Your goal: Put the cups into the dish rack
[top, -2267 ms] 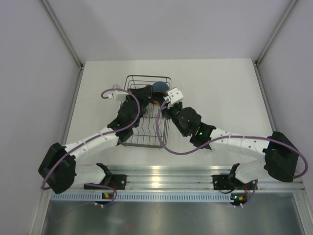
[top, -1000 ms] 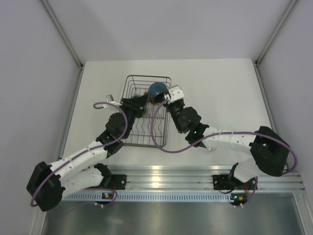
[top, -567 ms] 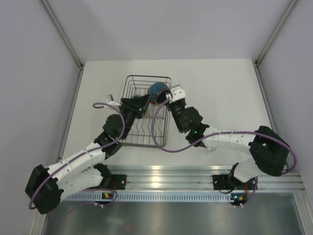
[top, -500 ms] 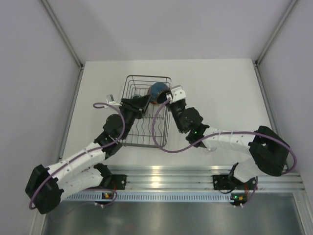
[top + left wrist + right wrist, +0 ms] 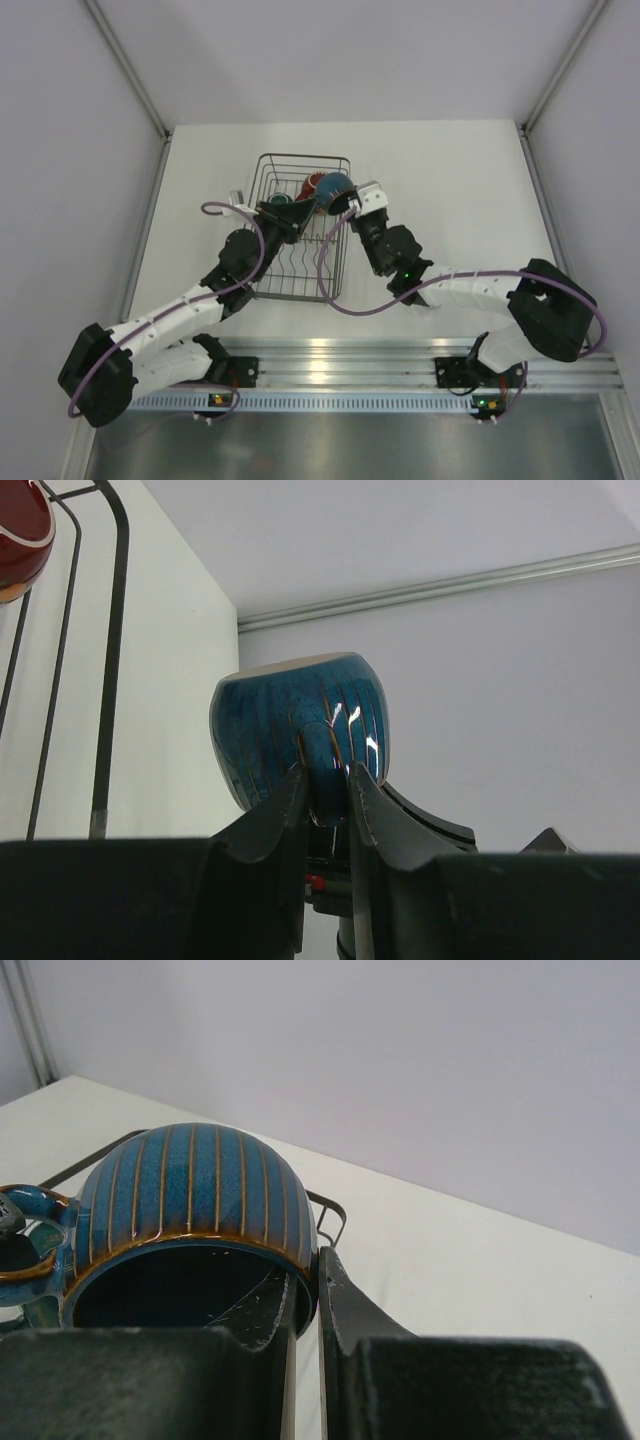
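Note:
A dark-blue striped cup (image 5: pixel 331 187) hangs over the far right corner of the dish rack (image 5: pixel 296 282), held from both sides. My left gripper (image 5: pixel 325 785) is shut on its handle, and the cup's round body (image 5: pixel 300 720) stands just beyond the fingers. My right gripper (image 5: pixel 305 1285) is shut on the cup's rim, one finger inside the dark-blue cup (image 5: pixel 190 1190) and one outside. A red cup (image 5: pixel 308 186) lies in the rack just left of it, and the red cup (image 5: pixel 20 535) also shows in the left wrist view.
The rack's dark wire rim (image 5: pixel 332 1218) runs right under the cup, and its upright wires (image 5: pixel 110 630) rise beside my left gripper. Only my left arm reaches over the rack. White tabletop (image 5: pixel 450 190) extends right of the rack; grey walls enclose the table.
My right gripper has closed on the cup's rim. The cup has shifted slightly right, uncovering the red cup. My left gripper loosened briefly and closed again on the handle.

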Motion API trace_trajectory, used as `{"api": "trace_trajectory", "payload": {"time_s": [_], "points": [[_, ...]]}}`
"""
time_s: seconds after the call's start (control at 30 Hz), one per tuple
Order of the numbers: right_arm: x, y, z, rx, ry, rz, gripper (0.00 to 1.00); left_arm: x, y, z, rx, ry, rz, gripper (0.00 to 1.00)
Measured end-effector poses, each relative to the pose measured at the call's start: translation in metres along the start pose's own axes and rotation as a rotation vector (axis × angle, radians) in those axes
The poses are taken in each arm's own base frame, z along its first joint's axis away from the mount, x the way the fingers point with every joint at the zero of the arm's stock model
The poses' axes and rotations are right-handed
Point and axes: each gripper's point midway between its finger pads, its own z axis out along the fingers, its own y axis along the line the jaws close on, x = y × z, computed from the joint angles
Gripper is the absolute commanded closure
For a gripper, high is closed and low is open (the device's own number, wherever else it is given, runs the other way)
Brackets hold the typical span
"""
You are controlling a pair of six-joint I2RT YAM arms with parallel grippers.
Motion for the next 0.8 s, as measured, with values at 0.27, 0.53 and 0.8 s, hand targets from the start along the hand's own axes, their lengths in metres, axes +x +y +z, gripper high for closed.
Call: {"api": "trace_trajectory", "payload": {"time_s": [0.27,0.53,0.8], "points": [[0.007,0.009,0.001,-0.034,0.000,-0.010,0.96,-0.002,0.010,-0.008,0.018,-0.003,0.079,1.00],[0.042,0.032,0.003,-0.094,0.055,-0.025,0.76,-0.009,0.044,-0.016,-0.013,-0.043,0.196,1.00],[0.052,0.043,0.004,-0.125,0.074,-0.037,0.65,-0.016,0.061,-0.010,-0.018,-0.096,0.299,1.00]]}}
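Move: The left hand holds the blue cup by its handle, the right hand pinches its rim. The free rack spot lies about 15 cm below the left hand, 1 cm ahead; from the right, level fore and aft, 8 cm left and 14 cm down. From the left hand, the red cup is some 5 cm ahead, 1 cm right; the green cup level, 9 cm left; both roughly 15 cm down. Both hands lower the blue cup about 6 cm towards the rack, drifting left; the right fingers open, releasing its rim. ##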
